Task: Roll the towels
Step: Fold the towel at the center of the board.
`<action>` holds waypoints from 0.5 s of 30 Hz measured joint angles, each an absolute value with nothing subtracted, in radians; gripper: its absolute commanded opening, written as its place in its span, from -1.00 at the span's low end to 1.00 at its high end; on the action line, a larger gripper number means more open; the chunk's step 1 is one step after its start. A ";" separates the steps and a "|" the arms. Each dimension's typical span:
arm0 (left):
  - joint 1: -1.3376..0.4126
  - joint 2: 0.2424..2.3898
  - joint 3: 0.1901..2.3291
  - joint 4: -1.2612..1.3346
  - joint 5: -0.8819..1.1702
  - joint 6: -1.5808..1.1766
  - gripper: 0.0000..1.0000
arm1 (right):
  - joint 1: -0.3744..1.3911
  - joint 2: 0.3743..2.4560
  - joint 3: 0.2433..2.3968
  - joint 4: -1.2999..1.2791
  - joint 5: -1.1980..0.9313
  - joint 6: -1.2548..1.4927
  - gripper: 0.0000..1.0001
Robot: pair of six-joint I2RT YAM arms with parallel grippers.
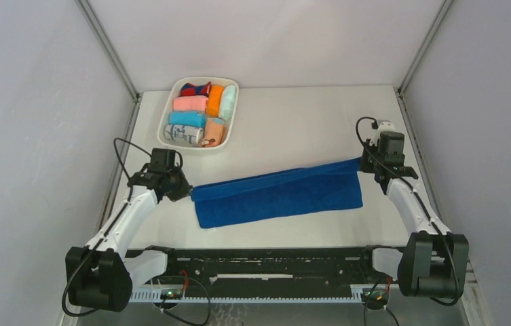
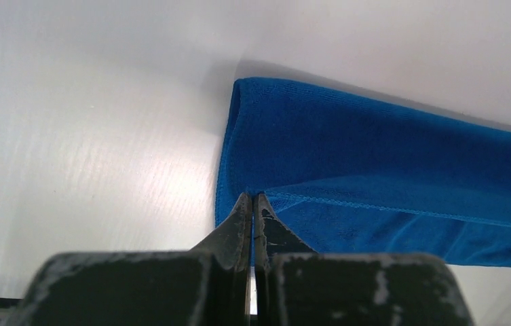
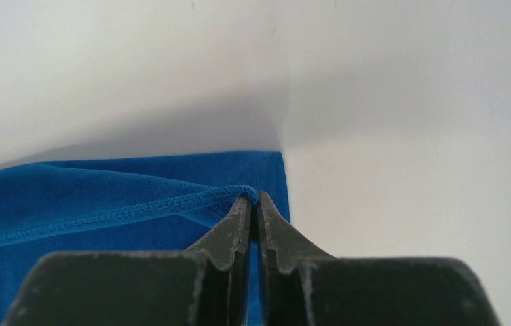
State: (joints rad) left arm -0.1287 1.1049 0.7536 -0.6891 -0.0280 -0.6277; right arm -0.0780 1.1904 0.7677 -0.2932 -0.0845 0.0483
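A long royal-blue towel lies folded lengthwise across the table, stretched between my two grippers. The left gripper is shut on the towel's left upper corner; in the left wrist view its tips pinch the hemmed edge of the blue cloth. The right gripper is shut on the right upper corner; in the right wrist view its tips clamp the stitched hem of the towel. A small peach-orange towel sits rolled in the tray's near right corner.
A white tray stands at the back left, holding pink, orange, mint, light-blue and white printed rolls. Grey walls close in left, right and behind. A black rail runs along the near edge.
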 measured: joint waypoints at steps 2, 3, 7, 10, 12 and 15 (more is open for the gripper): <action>-0.129 1.081 0.725 -0.680 -0.023 -0.651 -1.00 | -0.078 1.172 0.723 -0.264 -0.072 0.073 -0.95; -0.129 1.072 0.711 -0.674 -0.022 -0.665 -1.00 | -0.078 1.169 0.698 -0.250 -0.064 0.087 -0.95; -0.129 1.053 0.654 -0.640 -0.012 -0.707 -1.00 | -0.079 1.171 0.640 -0.226 -0.042 0.121 -0.95; -0.134 1.044 0.603 -0.610 0.004 -0.739 -1.00 | -0.081 1.183 0.628 -0.216 -0.023 0.142 -0.95; -0.140 1.040 0.573 -0.596 0.013 -0.758 -1.00 | -0.084 1.189 0.625 -0.206 -0.010 0.154 -0.94; -0.149 1.032 0.536 -0.575 0.027 -0.781 -1.00 | -0.087 1.190 0.609 -0.189 0.009 0.168 -0.94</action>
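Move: The blue towel's near edge is what the held far edge is being brought towards: its near-left corner lies about 10 cm back, 2 cm right and 7 cm below the left hand, and the far fold's left end is some 4 cm ahead of that hand. The bin stands roughly 26 cm ahead of it, with the rolled peach towel 20 cm ahead, 5 cm right. From the right hand, the near-right corner is about 11 cm back, 2 cm right and 10 cm down. The blue towel's far edge, still pinched at both ends by shut fingers, is lowered about 5 cm over the lying layer and drawn back towards the near edge, some 3 cm by the left hand and 2 cm by the right. The right hand soon stops drawing back and mostly sinks, turning roughly 10 degrees clockwise; the left also drifts slightly right and rolls its left side down a little. ##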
